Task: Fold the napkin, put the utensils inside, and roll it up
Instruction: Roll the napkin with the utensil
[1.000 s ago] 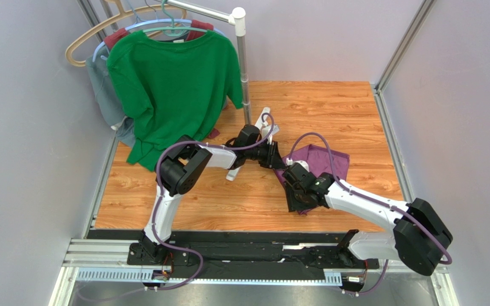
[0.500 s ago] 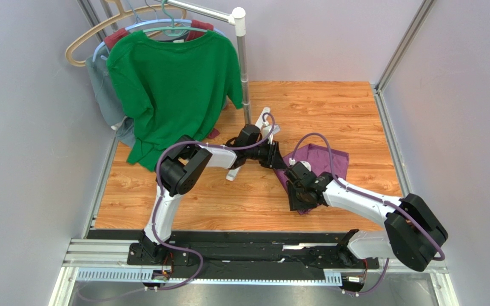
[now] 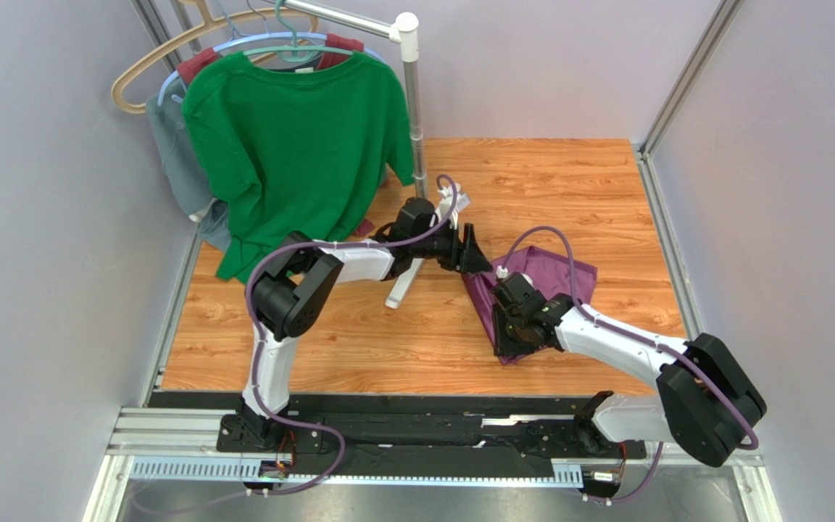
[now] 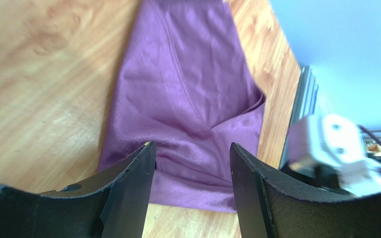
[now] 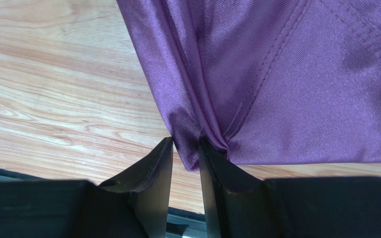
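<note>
The purple napkin [image 3: 547, 277] lies crumpled on the wooden table right of centre. My right gripper [image 3: 511, 330] is at its near left edge. In the right wrist view the right gripper [image 5: 185, 141] is shut on a bunched fold of the napkin [image 5: 277, 74]. My left gripper [image 3: 474, 257] is at the napkin's far left corner. In the left wrist view the left gripper [image 4: 190, 146] is open, with the napkin [image 4: 192, 89] lying beyond and between the fingers, not held. The spoon is not in view.
A clothes rack pole [image 3: 415, 109] stands at the back left, with a white foot [image 3: 401, 285] on the table. On it hang a green T-shirt [image 3: 297, 141], a maroon garment [image 3: 199, 62] and a grey one [image 3: 177, 152]. Grey walls close in both sides.
My left arm has swung toward the far side and its gripper now sits a little higher up the view. My right gripper has closed further on the napkin's near left edge.
</note>
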Controlling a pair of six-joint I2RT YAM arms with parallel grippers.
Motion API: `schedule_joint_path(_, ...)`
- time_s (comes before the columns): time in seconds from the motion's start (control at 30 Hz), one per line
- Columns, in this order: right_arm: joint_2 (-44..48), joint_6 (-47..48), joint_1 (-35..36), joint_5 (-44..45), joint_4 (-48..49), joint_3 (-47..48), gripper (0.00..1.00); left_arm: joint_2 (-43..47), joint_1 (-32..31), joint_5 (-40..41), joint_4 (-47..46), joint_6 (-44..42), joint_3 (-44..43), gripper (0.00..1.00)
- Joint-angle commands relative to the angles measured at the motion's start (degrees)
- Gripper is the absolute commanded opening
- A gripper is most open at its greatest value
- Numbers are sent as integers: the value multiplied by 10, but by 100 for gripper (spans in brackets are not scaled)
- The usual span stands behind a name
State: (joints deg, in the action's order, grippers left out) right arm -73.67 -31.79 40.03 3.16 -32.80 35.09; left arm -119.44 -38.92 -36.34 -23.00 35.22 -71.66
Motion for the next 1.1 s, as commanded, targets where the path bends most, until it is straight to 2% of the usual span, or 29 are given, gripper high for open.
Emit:
schedule_joint_path(0.0,-34,-17,0,-51,16,-46,32,66,16,-8,-33,-7,25,66)
schedule_joint_path(0.2,-34,-15,-6,-61,19,-48,31,91,21,-12,-26,-39,67,66)
schedule_joint_path(0.37,-32,-15,-8,-65,20,-49,31,95,24,-15,-25,-67,90,61)
schedule_joint_path(0.6,-34,-13,-11,-68,20,-49,31,72,24,-20,8,-86,76,53)
schedule_joint_path(0.77,-37,-14,-11,-69,21,-49,31,48,23,-28,-6,-71,66,44)
schedule_joint_path(1.07,-39,-14,-11,-71,21,-49,31,11,15,-30,-34,-42,39,44)
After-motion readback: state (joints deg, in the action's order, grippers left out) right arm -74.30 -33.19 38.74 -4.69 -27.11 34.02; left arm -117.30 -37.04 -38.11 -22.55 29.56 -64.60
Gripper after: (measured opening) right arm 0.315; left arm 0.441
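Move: The left hand hangs open above the napkin's far-left end: the left folded edge, near its far end, is about 3 cm to its left, 2 cm back and some 7 cm below. The clothes stand's white foot lies roughly 11 cm left of this hand and 5 cm ahead. The right fingers already hold the napkin's near-left corner, practically at the hand point; from the right hand, the far end of that edge lies about 13 cm ahead and 6 cm left. The right hand keeps its pinch on the near-left corner and drags it leftward low over the table, about 2.5 cm and slowing, its fingertips tilting some 10 degrees to the left. Meanwhile the left hand rises about 3 cm off the napkin's far end, swings some 3 cm left and slightly back, then sinks about 6 cm from that peak towards the left folded edge, its fingers closing partway but staying apart, with contact not clearly visible. ##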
